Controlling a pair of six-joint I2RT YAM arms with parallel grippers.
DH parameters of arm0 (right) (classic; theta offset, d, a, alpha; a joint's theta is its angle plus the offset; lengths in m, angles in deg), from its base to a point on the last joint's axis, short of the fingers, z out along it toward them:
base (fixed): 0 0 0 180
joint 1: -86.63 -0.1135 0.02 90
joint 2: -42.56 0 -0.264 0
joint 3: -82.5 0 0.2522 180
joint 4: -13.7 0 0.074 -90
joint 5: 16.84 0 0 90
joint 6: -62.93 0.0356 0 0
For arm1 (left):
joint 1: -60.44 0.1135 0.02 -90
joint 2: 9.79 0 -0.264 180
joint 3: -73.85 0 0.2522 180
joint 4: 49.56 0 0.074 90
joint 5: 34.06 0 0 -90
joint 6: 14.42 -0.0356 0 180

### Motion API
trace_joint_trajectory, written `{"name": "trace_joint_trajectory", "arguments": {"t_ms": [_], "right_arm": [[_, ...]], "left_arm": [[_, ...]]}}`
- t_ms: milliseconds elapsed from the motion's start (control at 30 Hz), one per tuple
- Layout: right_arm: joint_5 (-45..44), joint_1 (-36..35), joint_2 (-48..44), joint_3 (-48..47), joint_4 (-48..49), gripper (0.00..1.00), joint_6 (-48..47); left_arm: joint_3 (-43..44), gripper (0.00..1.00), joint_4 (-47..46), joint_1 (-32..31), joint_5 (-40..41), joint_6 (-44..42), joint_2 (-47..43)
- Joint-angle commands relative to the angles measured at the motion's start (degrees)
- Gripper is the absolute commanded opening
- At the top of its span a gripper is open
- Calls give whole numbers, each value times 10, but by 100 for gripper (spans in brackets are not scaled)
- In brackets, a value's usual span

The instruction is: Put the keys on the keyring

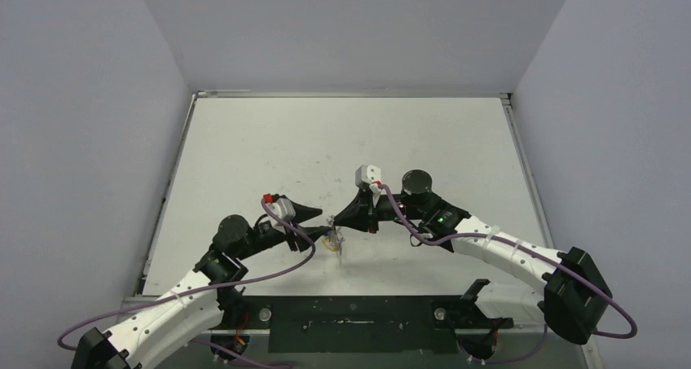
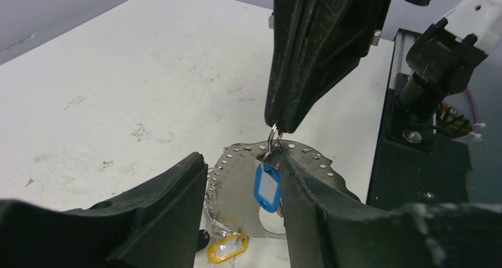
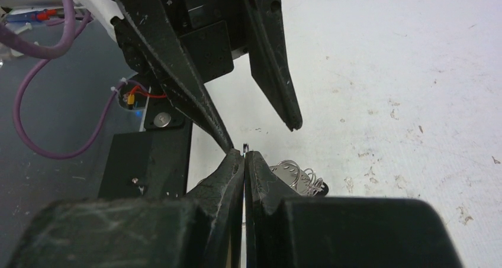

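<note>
My right gripper [image 2: 278, 125] reaches in level from the right, shut on a thin silvery wire loop of the keyring [image 2: 273, 135]. A key with a blue tag [image 2: 267, 188] hangs from that loop. My left gripper [image 2: 244, 161] stands open around the blue tag, its right finger [image 2: 319, 203] close against it. Below hangs a flat silvery metal piece [image 2: 237, 185] with holes and small wire loops along its rim. Beside it are a yellow tag [image 2: 227, 247] and a black key head [image 2: 203, 239]. The right wrist view shows the shut right gripper [image 3: 244, 155] with wire sticking out at its tips.
The white table [image 1: 342, 141] stretches away behind both grippers, walled on three sides. A black mounting plate [image 1: 350, 324] runs along the near edge between the arm bases. Purple cables [image 1: 269, 275] loop beside each arm.
</note>
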Motion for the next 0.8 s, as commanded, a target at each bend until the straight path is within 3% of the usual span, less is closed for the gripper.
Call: {"name": "trace_joint_trajectory", "arguments": {"t_ms": [0,167,400,767], "right_arm": [[11,19,-21,-3,41,0,3],[32,59,-21,20,100,0,50],[21,83,-1,33,147,0,89],[17,97,76,-21,193,0,143]], "left_arm": [[21,48,-79,59,-93,79,18],[19,53,-200,133,-175,181,82],[31,62,-318,204,-201,316,164],[98,76,-138,217,-173,281,163]]}}
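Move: The keyring, pinched in the right fingertips, lies some 2 cm to the right of the left hand's point and 1 cm back, about level. From the left hand, the blue tag hangs about 3 cm right, 1 cm back and 3 cm lower; the yellow tag about 3 cm right and 8 cm lower, level fore and aft. From the right hand, the keyring is about 1 cm left and 1 cm below, straight in line. The left hand opens wider, moving off forward and up, as the right carries the keyring about 5 cm forward. ##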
